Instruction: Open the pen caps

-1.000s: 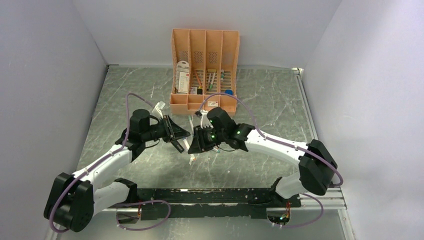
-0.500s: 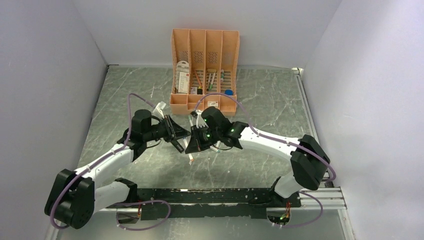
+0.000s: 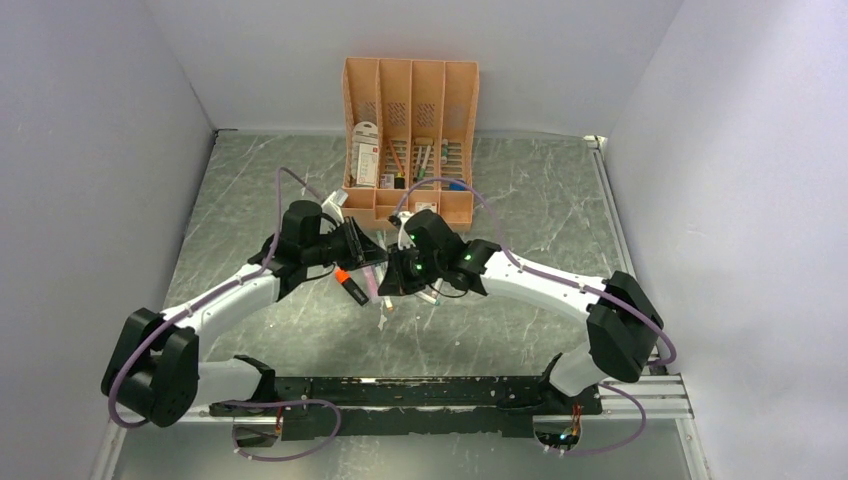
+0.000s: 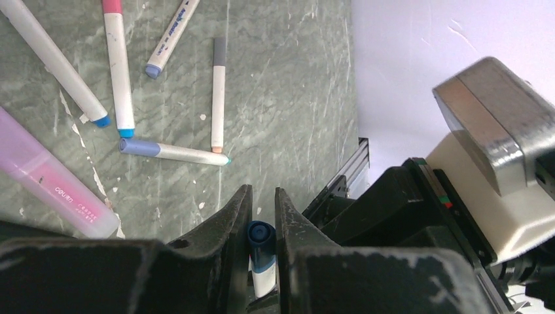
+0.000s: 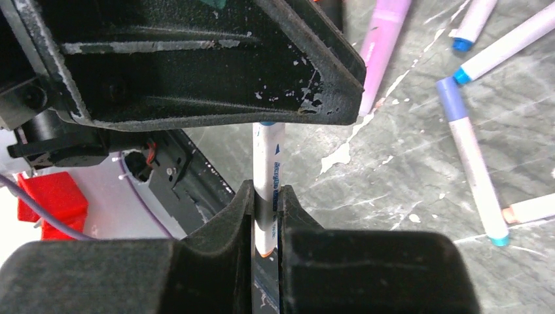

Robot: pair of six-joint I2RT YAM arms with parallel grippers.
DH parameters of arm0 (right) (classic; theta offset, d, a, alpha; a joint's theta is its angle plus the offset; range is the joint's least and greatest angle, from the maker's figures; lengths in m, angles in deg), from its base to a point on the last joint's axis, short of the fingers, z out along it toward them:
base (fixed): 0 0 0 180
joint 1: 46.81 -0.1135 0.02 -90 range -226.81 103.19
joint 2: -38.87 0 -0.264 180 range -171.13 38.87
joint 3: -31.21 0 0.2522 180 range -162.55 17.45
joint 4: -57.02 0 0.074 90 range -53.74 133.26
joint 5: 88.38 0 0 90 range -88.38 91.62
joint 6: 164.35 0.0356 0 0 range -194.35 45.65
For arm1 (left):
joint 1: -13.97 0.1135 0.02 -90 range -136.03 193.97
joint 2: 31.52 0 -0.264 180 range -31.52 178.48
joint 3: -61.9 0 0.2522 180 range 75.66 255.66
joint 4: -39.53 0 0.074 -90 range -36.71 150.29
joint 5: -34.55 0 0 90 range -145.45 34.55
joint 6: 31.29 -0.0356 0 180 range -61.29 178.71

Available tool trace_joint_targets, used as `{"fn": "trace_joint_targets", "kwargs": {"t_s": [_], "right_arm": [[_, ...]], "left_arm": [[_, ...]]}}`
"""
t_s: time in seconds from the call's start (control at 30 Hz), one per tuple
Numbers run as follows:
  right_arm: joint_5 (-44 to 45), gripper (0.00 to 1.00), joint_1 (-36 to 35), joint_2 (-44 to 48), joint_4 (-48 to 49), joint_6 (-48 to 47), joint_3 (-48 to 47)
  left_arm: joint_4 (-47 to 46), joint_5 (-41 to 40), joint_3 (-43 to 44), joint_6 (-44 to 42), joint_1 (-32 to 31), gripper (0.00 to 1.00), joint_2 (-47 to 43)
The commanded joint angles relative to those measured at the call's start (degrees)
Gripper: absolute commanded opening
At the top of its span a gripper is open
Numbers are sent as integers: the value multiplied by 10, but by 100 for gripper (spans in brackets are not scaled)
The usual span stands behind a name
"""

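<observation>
Both grippers hold one slim white marker (image 5: 269, 154) between them above the table. The left gripper (image 4: 262, 197) is shut on its end with the dark blue pen cap (image 4: 260, 234). The right gripper (image 5: 265, 191) is shut on the white printed barrel, which runs up under the left gripper's black body. From above, the left gripper (image 3: 366, 262) and the right gripper (image 3: 390, 274) meet nose to nose in front of the organizer. Several capped markers lie on the table below, among them one with a lavender cap (image 4: 139, 147) and a pink highlighter (image 4: 55, 196).
The peach desk organizer (image 3: 410, 205) stands just behind the grippers, holding pens and cards. An orange and black highlighter (image 3: 348, 284) lies under the left gripper. White markers with blue caps (image 4: 118, 72) and one with a grey cap (image 4: 218, 85) are scattered nearby. Grey walls close in the table.
The right gripper has shut on the marker's barrel. The left arm has moved forward and right. The orange highlighter now shows beneath the left gripper.
</observation>
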Motion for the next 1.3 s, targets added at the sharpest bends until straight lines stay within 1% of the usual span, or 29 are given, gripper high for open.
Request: {"fn": "trace_joint_targets", "kwargs": {"t_s": [0.0, 0.17, 0.3, 0.43, 0.57, 0.7, 0.8, 0.93, 1.03, 1.07, 1.17, 1.27], "right_arm": [[-22, 0, -14, 6, -39, -23, -12], [-39, 0, -14, 30, 10, 6, 48], [-35, 0, -15, 59, 38, 32, 93], [-37, 0, -23, 94, 80, 69, 144], [-22, 0, -40, 114, 83, 82, 164], [-20, 0, -55, 117, 83, 88, 166], [-14, 0, -72, 110, 82, 92, 160], [2, 0, -85, 112, 76, 97, 159], [35, 0, -84, 124, 35, 83, 143], [55, 0, -84, 126, 12, 76, 134], [140, 0, -79, 134, -65, 59, 97], [212, 0, -53, 134, -130, 51, 74]], "left_arm": [[-5, -54, 38, -30, 1, 7, 20], [12, -74, 33, -46, 1, 7, 7], [36, -118, 21, -75, 3, 7, -16], [73, -146, 30, -103, 10, 7, -32], [97, -162, 48, -127, 27, 7, -37], [102, -157, 63, -139, 60, 7, -30], [89, -136, 67, -138, 90, 7, -18], [86, -119, 79, -143, 112, 7, -7], [129, -120, 100, -162, 119, 7, -8], [157, -123, 108, -171, 120, 7, -11], [231, -140, 124, -201, 122, 7, -19], [283, -163, 118, -221, 123, 7, -42]]}}
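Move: Between the two grippers hangs one marker: the left fingers already hold the dark blue cap and the right fingers the white barrel. From the left hand the barrel's middle lies about 5 cm back, 1 cm right and 1 cm lower. On the table some 14 cm below it, the pink highlighter is 4 cm left and about level, and the lilac-capped marker 6 cm right and 2 cm back. From the right hand the cap is about 6 cm ahead, 1 cm left and 2 cm up. Pulling the marker's two parts against each other, both hands first creep back together a centimetre or two, dipping slightly and coming up again. Then they part abruptly: the left carries the cap about 12 cm forward-left, turning some 15 degrees counter-clockwise as its left side rises, while the right takes the barrel about 6 cm back and 2 cm down, then eases forward and right. Both grips stay shut. ##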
